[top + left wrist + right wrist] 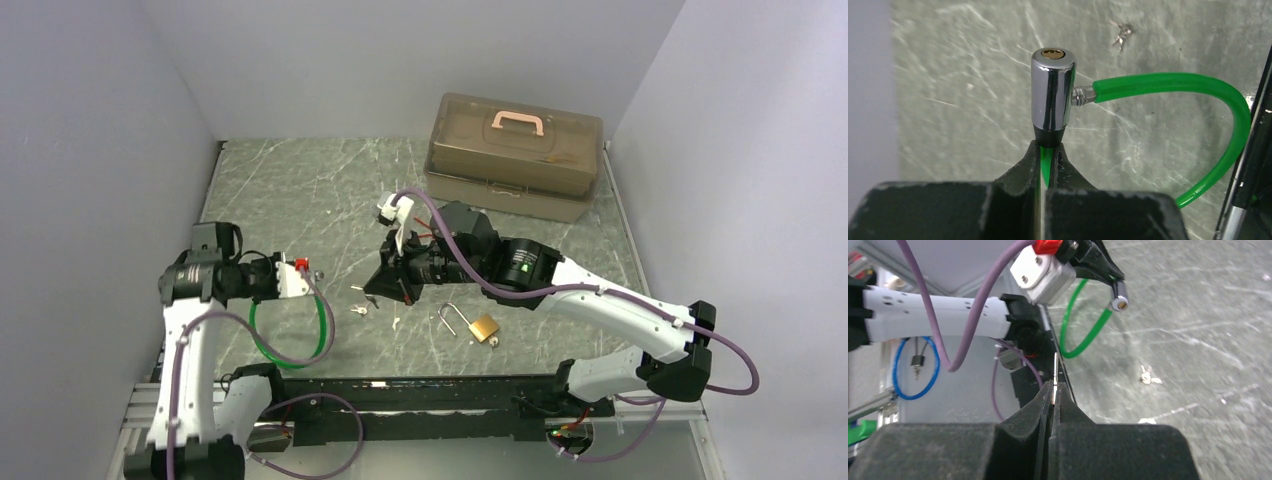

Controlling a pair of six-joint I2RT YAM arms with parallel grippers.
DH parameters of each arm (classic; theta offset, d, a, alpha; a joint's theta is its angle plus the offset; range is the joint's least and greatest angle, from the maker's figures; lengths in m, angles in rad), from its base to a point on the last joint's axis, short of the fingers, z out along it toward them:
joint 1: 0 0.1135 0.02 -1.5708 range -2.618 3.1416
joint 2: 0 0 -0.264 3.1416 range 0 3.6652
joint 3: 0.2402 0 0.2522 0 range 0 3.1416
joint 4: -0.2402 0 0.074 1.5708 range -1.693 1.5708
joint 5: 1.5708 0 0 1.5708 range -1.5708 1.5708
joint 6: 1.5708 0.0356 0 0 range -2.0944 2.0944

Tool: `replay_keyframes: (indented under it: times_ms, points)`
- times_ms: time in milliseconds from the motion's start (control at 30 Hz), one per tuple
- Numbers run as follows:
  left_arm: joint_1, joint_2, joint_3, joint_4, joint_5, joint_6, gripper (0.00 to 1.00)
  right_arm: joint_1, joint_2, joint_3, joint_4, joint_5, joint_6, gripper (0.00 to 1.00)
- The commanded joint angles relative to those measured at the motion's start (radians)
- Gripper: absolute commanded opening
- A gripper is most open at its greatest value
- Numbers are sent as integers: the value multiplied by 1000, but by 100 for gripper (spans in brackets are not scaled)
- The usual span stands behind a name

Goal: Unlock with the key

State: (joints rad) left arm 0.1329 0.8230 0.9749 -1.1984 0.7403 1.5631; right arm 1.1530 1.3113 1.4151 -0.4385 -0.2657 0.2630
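Note:
A green cable lock has a chrome lock head [1052, 90] with a brass keyhole on its end, in view of the left wrist camera. My left gripper [1048, 145] is shut on the green cable just behind that head and holds it above the table. In the right wrist view the lock head [1119, 296] hangs ahead and up to the right, its keyhole turned towards my right gripper. My right gripper [1054, 385] is shut on the key [1055, 367], a thin metal blade seen edge-on that sticks out past the fingertips, still apart from the lock.
The cable's green loop [290, 350] droops to the table's near edge by the black rail. A brass padlock [483, 327] with a raised shackle lies right of centre. Small loose keys [358, 309] lie between the grippers. A brown toolbox [515, 155] stands at the back right.

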Motion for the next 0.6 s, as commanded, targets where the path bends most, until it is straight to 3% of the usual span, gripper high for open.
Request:
replay_keyframes:
  times_ms: [0,100,333,567]
  points:
    - [-1,128,-33,122,-43,-83,6,-36,-69,-45,-19,109,17,0]
    - [-1,298,-21,126,-44,-102,17,-61,-99,-73,-20,118,37,0]
    - [-1,630,15,160,-89,-223,27,-87,-129,-102,-17,116,66,0]
    - [0,704,-20,232,-86,-278,39,-111,-123,-90,-15,98,70,0]
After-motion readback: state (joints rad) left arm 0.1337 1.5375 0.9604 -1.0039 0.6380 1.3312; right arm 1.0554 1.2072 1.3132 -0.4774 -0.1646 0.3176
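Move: The left hand holds the green cable lock by its collar; its place on the table lies some 17 cm below, about 5 cm ahead and 6 cm to the right of that hand. The loose keys lie about 5 cm farther right and 4 cm nearer the base than that place. From the right hand, already holding a key, the place is some 13 cm ahead, 11 cm left and 30 cm below, and the loose keys 9 cm ahead and 5 cm left. Down about 15 cm and a little forward goes the left hand, lowering towards the table while its fingers tip downward by some 40 degrees; early in the descent they start to open, to about a third, and let go of the green lock. The right hand, still pinching its key, draws off to the right and forward, sinking slightly and turning a little clockwise. ##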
